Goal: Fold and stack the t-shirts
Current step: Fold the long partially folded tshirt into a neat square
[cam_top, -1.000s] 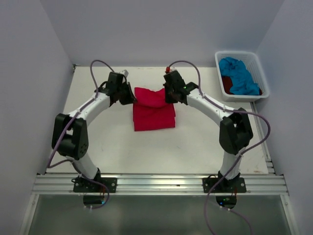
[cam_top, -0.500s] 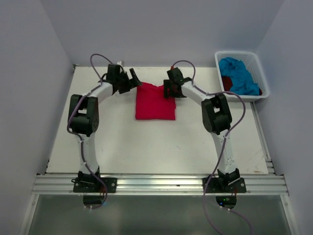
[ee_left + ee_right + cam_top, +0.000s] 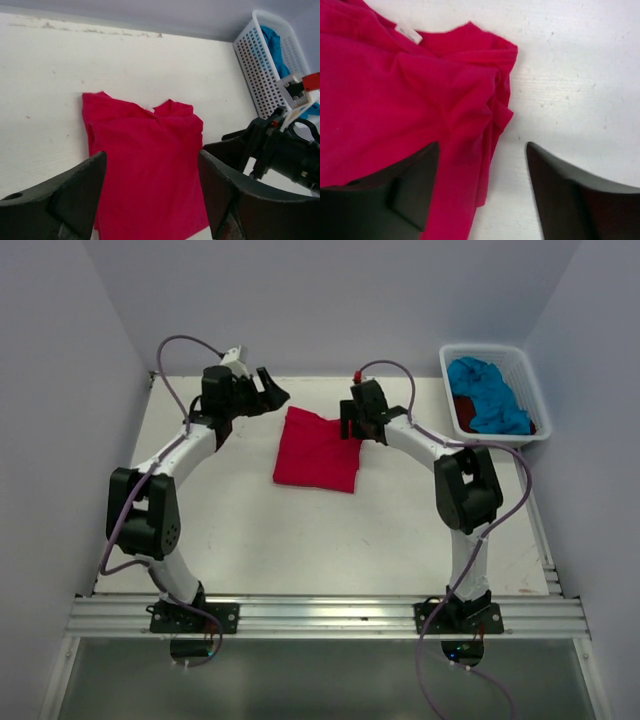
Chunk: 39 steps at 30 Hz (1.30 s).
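A bright red-pink t-shirt (image 3: 318, 450) lies folded flat on the white table (image 3: 230, 520); it also shows in the left wrist view (image 3: 145, 160) and the right wrist view (image 3: 395, 90). My left gripper (image 3: 275, 388) hangs open above the table, just off the shirt's far left corner, and holds nothing (image 3: 151, 165). My right gripper (image 3: 348, 426) stands open at the shirt's far right edge, straddling the bunched cloth edge without gripping it (image 3: 482, 150). A turquoise blue t-shirt (image 3: 488, 395) and a dark red t-shirt (image 3: 464, 411) lie crumpled in the basket.
The white plastic basket (image 3: 487, 346) stands at the table's far right corner, and its wall shows in the left wrist view (image 3: 260, 70). Pale walls enclose the table at the back and on both sides. A metal rail (image 3: 320, 615) runs along the near edge.
Both grippers went from shut on the red-pink shirt's far corners to open. The shirt dropped flat. The left gripper rose and drew back to the far left.
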{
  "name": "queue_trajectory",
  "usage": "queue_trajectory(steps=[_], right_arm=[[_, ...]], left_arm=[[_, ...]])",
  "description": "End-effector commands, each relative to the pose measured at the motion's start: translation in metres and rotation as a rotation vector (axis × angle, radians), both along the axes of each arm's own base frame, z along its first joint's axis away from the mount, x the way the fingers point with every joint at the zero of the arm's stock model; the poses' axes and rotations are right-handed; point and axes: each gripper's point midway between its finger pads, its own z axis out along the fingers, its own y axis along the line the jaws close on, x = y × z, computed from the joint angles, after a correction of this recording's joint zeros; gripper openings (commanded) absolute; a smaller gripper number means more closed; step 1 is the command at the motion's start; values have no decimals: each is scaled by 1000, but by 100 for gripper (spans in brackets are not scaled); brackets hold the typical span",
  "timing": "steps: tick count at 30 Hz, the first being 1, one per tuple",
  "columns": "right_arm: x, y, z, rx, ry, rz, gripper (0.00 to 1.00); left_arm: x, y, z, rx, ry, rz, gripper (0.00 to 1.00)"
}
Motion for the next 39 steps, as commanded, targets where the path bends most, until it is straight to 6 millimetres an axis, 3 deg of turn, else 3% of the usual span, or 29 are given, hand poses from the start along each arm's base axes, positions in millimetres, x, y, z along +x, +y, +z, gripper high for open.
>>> queue_trajectory(steps=[1,2,3,7,8,10,11,12,13,14,17,20,26,29,32,39], right_arm=[[-5,2,26,40,-38,15,65],[-8,6,27,57,-30,32,38],[-11,9,33,79,-31,45,0],[-16,32,45,195,-28,121,0],[-13,35,46,210,-27,125,0],[-5,43,43,240,0,134,0],[-1,44,41,247,10,132,0],[0,48,39,258,26,130,0],[9,52,32,265,36,129,0],[12,53,29,274,46,129,0],[21,58,18,279,71,118,0],[27,56,12,267,74,104,0],[30,42,-1,240,83,79,0],[30,38,-10,233,96,72,0],[29,37,-11,230,96,70,0],[22,32,-3,223,86,67,0]], left_arm=[[-17,-29,-21,31,5,-157,74],[-20,-34,-25,23,8,-184,57],[-20,-39,-34,19,25,-211,1],[-16,-55,-41,-3,28,-319,0],[-10,-60,-31,-21,-8,-350,0],[-4,-68,-48,-64,40,-405,0],[6,-69,-40,-77,17,-413,0],[12,-71,-57,-97,58,-411,0],[19,-72,-55,-105,53,-411,0],[24,-71,-73,-113,84,-406,0],[32,-74,-82,-144,107,-416,0],[33,-75,-107,-155,161,-427,0],[29,-71,-127,-141,162,-417,0],[40,-69,-135,-163,164,-404,0],[51,-67,-168,-163,211,-375,0],[69,-58,-211,-176,271,-296,0]])
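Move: The folded t-shirt's middle lies about 11 cm to the left hand's right, some 2 cm back and 19 cm below; its far left corner is roughly 10 cm ahead, 4 cm right and also 19 cm below. From the right hand, the t-shirt's middle is around 11 cm left, 5 cm back and 7 cm below. The left hand shuts, dropping about 18 cm and swinging right onto the t-shirt; the right shuts, arcing some 4 cm left. ##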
